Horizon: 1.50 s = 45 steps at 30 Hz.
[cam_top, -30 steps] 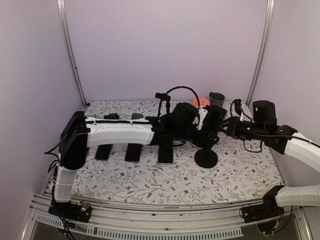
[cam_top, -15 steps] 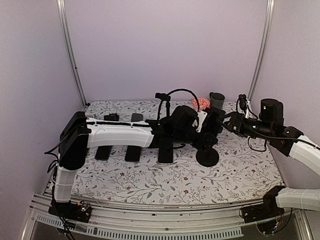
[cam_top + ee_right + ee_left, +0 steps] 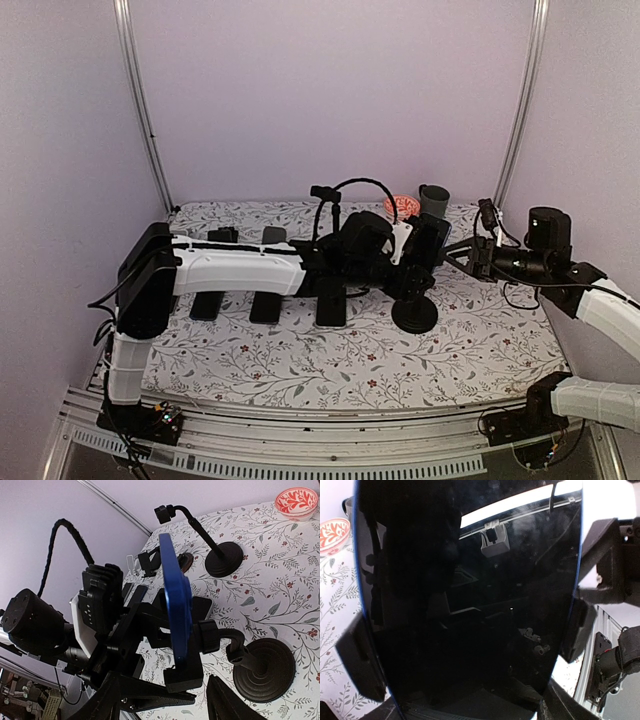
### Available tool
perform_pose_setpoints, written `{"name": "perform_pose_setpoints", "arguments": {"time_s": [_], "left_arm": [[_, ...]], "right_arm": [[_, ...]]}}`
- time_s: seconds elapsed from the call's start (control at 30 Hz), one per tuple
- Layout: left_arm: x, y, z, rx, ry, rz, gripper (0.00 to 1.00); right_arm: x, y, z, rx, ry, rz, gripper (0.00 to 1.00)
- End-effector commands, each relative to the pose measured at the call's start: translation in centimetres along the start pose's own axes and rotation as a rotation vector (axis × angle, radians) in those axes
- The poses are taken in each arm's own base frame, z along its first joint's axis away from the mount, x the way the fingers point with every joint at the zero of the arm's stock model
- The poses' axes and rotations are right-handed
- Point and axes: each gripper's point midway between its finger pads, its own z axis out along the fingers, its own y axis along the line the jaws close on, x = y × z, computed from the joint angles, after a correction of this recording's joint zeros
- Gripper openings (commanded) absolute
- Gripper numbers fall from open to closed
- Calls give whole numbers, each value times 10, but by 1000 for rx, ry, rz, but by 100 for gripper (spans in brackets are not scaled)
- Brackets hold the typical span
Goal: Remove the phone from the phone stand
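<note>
The phone (image 3: pixel 428 243) stands upright in the clamp of the black phone stand (image 3: pixel 414 316). Its dark screen (image 3: pixel 470 605) fills the left wrist view. My left gripper (image 3: pixel 410 252) is shut on the phone, one finger (image 3: pixel 357 665) on its left edge and the other on its right edge. From the right wrist the phone shows edge-on as a blue strip (image 3: pixel 175 600), with the stand's clamp under it and the round base (image 3: pixel 262 672) to the right. My right gripper (image 3: pixel 468 256) hangs open just right of the phone, apart from it, with its fingers (image 3: pixel 145 695) spread.
A second gooseneck stand (image 3: pixel 325 195) rises behind the left arm. A red patterned bowl (image 3: pixel 402 206) and a grey cup (image 3: pixel 434 199) sit at the back. Several dark phones (image 3: pixel 265 303) lie flat on the flowered cloth under the left arm.
My right gripper has opened and drawn back to the right, away from the phone. My left gripper has closed in on the phone's sides.
</note>
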Motion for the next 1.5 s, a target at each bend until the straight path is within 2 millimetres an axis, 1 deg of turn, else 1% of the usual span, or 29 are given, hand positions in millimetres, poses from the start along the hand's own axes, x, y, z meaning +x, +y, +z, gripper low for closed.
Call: {"name": "perform_pose_setpoints", "arguments": {"time_s": [0.0,0.17,0.43,1.0,1.1,1.23,1.27,1.3,1.47], "left_arm": [[-11,2,-12,3,-16,5,48],[-11,2,-12,4,-14,15,46],[-11,2,-13,2,-10,19,43],[-9,0,-13,18,-8,28,36],[-10,1,-14,10,-9,28,35],[-10,12,-15,-25,-8,2,34],[-10,14,-16,-34,-5,-5,33],[-10,19,-16,-46,-3,-13,32],[-8,40,-17,-95,-1,-66,29]], "right_arm": [[7,3,5,-58,30,-20,61],[12,-2,10,-58,49,-9,56],[8,-7,12,-31,36,-10,43],[7,-16,17,1,35,0,32],[6,-16,17,5,31,0,27],[10,-18,16,9,37,2,20],[11,-18,16,6,40,1,18],[12,-17,16,3,43,0,13],[17,-19,16,3,54,2,5]]}}
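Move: The holder jaw at the phone's lower edge is just off my open right fingers, roughly 2 cm below, 1 cm ahead and 1 cm left. The phone's middle is about 2 cm ahead, 3 cm left and 4 cm higher; the stand base sits some 8 cm ahead, 5 cm left and 20 cm below. From my left hand, already gripping the phone, the jaw is around 4 cm right, 2 cm back and 3 cm up. I sink my right hand about 2 cm and edge it slightly forward to the holder jaw below the phone's blue edge, closing the fingers all the while until they pinch the jaw from both sides. My left hand stays put and keeps its grip across the phone, barely giving at the end. ##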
